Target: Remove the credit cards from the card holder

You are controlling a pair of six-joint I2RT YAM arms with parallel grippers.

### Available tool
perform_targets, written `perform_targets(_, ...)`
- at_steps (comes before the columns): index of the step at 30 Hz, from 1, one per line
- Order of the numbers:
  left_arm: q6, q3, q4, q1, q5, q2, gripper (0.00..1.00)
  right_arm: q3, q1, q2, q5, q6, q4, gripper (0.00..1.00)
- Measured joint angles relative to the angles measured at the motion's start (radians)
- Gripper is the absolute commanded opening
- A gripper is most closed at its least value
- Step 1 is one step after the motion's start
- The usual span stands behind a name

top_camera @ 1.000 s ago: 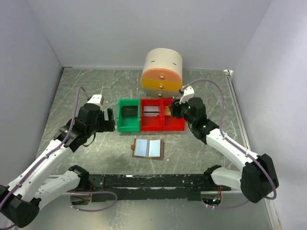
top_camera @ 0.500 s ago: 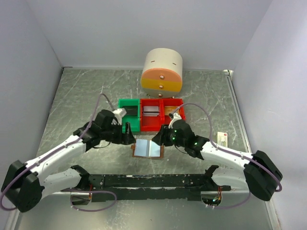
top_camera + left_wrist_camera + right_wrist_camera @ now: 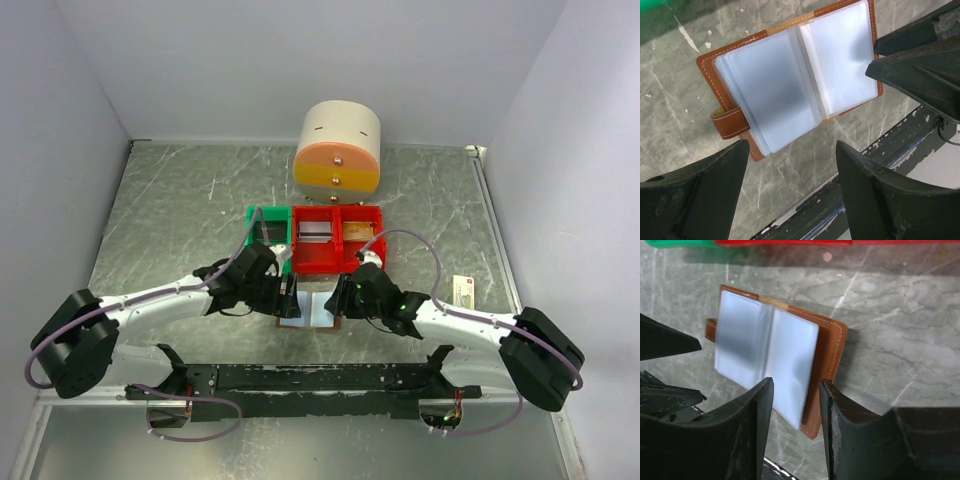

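The card holder (image 3: pixel 318 310) lies open on the table between my two grippers, brown with pale blue-grey sleeves (image 3: pixel 790 75). Whether credit cards sit inside the sleeves cannot be told. My left gripper (image 3: pixel 288 298) hovers at the holder's left edge, open (image 3: pixel 792 150), with the holder's edge and bare table between its fingers. My right gripper (image 3: pixel 341 298) is closing at the right edge. In the right wrist view its fingertips (image 3: pixel 796 390) straddle the near corner of the holder (image 3: pixel 770 355) without pinching it. A pale grey credit card (image 3: pixel 314 232) lies in the middle red bin.
A green bin (image 3: pixel 262 240) and two red bins (image 3: pixel 338 262) stand in a row just behind the holder. A round cream and orange drawer unit (image 3: pixel 338 150) sits further back. A cream box with a red mark (image 3: pixel 462 290) lies at the right. The black rail (image 3: pixel 300 378) runs along the near edge.
Both arms have swung in from beside the bins and come down to the holder, one on each side. Both sets of jaws have narrowed a little.
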Motion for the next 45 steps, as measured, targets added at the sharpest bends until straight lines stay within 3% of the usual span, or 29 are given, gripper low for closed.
perform_targets(11,-0.032,0.0,0.077,-0.044,-0.054,0.132,0.73,-0.02,-0.001,0.116,-0.04,0.005,0.097,0.11)
perform_targets(14,-0.043,-0.003,0.091,-0.048,-0.063,0.135,0.65,-0.02,-0.001,0.135,-0.056,0.01,0.129,0.05)
perform_targets(25,-0.082,0.005,0.142,-0.09,-0.105,0.175,0.4,0.003,0.005,0.193,-0.076,0.007,0.152,0.04)
perform_targets(28,-0.088,0.021,0.121,-0.109,-0.147,0.179,0.4,0.009,0.006,0.193,-0.069,0.005,0.137,0.04)
perform_targets(32,-0.098,0.038,0.072,-0.125,-0.216,0.174,0.47,0.031,0.011,0.182,-0.041,-0.011,0.084,0.05)
perform_targets(35,-0.102,0.045,0.023,-0.131,-0.269,0.154,0.46,0.055,0.012,0.177,-0.016,-0.028,0.035,0.05)
perform_targets(37,-0.101,0.051,0.0,-0.132,-0.292,0.144,0.41,0.066,0.012,0.177,-0.006,-0.037,0.014,0.06)
perform_targets(44,-0.103,0.058,-0.044,-0.154,-0.347,0.114,0.08,0.074,0.012,0.163,0.01,-0.052,-0.027,0.08)
perform_targets(45,-0.102,0.058,-0.045,-0.158,-0.35,0.111,0.07,0.077,0.012,0.162,0.01,-0.055,-0.034,0.09)
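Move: Just below the left hand lies the card holder's left clear sleeve, its middle about 3 cm ahead, 2 cm right and 4 cm down; the leather strap is some 3 cm ahead and 3 cm left of that hand, and the green bin about 18 cm ahead, 5 cm left. For the right hand, the right clear sleeve centres about 1 cm ahead, 3 cm left and 3 cm down, with the red bin some 17 cm straight ahead. Sinking about 3 cm onto the open card holder, both hands go to its sleeves. The left slides some 2 cm right, then back left and slightly up and forward, rolling its left side up about 10 degrees while its fingers close at the left sleeve's near edge. The right shuts early, edges 2 cm left, then eases back right, its closed tips at the right sleeve's outer edge. ##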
